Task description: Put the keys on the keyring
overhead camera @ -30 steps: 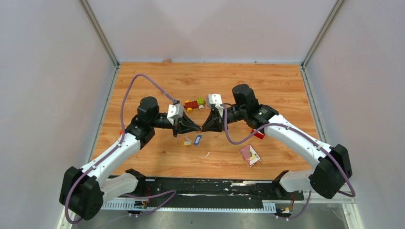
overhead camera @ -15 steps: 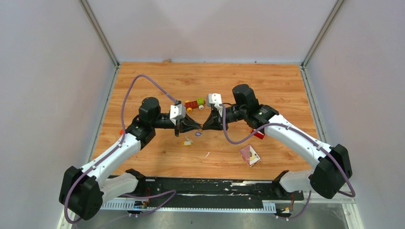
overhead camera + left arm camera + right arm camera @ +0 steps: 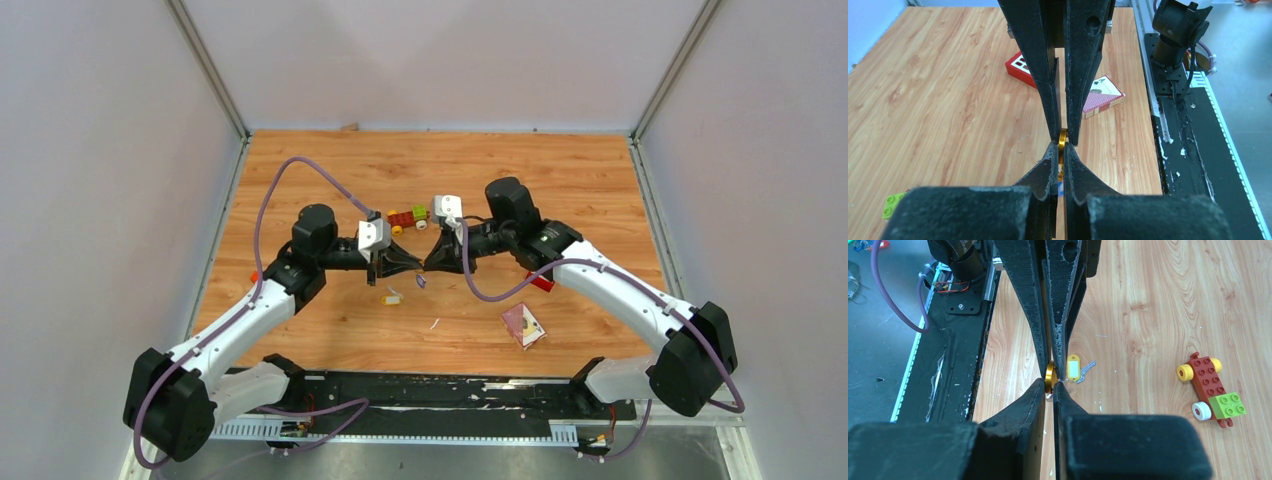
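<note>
My left gripper [image 3: 412, 267] and right gripper [image 3: 430, 266] meet tip to tip above the middle of the table. The gold keyring [image 3: 1063, 142] stands edge-on between them, and both pairs of jaws are shut on it [image 3: 1050, 377]. A small bluish shape, the blue key [image 3: 420, 281], hangs just under the fingertips. A sliver of it shows between my left fingers [image 3: 1060, 188]. The yellow-headed key [image 3: 392, 297] lies flat on the wood a little to the left of the grippers, and it also shows just past the ring as the yellow-headed key [image 3: 1074, 367].
A red-and-green toy car [image 3: 408, 217] sits just behind the grippers. A red block [image 3: 541, 283] lies under the right forearm. A card box [image 3: 524, 325] rests near the front right. The black base rail [image 3: 430, 390] runs along the near edge.
The blue key was already hanging from the ring and has swung closer under the fingertips. The right jaws have closed. The left gripper has edged slightly right.
</note>
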Motion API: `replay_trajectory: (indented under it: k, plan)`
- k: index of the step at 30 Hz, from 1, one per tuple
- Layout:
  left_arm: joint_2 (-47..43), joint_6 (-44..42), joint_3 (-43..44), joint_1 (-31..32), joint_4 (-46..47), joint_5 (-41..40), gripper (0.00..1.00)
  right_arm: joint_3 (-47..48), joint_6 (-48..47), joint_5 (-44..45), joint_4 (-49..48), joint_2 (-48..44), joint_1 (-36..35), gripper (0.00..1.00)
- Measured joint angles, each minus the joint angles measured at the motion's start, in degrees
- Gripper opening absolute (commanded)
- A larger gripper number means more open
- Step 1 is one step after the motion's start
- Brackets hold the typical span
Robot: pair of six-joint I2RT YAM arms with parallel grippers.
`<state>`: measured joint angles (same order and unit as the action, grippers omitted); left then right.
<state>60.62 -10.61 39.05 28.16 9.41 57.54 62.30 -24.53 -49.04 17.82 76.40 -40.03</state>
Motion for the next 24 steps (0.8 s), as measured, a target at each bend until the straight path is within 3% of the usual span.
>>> replay_trajectory:
  k: [6, 8, 17, 24]
  plan:
    - [-0.15, -1.84, 0.22, -0.52, -3.39, -1.20, 0.00, 0.00, -0.22, 1.20, 0.48, -0.48, -0.17, 0.48]
    - [-0.15, -2.38, 0.55, -1.07, -4.94, -1.46, 0.00, -0.02, -0.50, 1.81, 0.79, -1.16, -0.09, 0.53]
    - [-0.76, -2.80, 3.15, -4.83, -10.12, -1.62, 0.00, -1.55, -2.54, 5.33, 1.44, -5.14, 0.74, 0.57]
    - [-1.90, -7.17, 14.19, -11.08, -26.51, -7.74, 0.00, -1.05, -4.59, 7.78, 3.17, 1.16, 0.74, 0.57]
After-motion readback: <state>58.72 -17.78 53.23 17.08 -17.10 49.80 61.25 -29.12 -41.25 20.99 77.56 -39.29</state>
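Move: The left hand has the keyring pinched at its fingertips, the blue key hanging from it, and the right fingertips are still shut on the same ring. The yellow key lies on the table about 8 cm to the left, 2 cm ahead and 16 cm below either hand. From the right hand, the toy train is roughly 25 cm ahead and 4 cm left, and a white paper scrap about 5 cm back and 3 cm right, both at table height. The right hand opens from nearly shut to a bit over half, letting go of the ring, backs off 1 to 2 cm to the right with a small rise, then sinks about 4 cm while easing some 2 cm forward, getting nearer the yellow key's level. The left hand keeps its pinch and carries the ring off, dipping about 1 cm at first, then speeding up to the left and forward, about 8 cm in all, ending 3 cm higher and turned some 15 degrees counter-clockwise. ##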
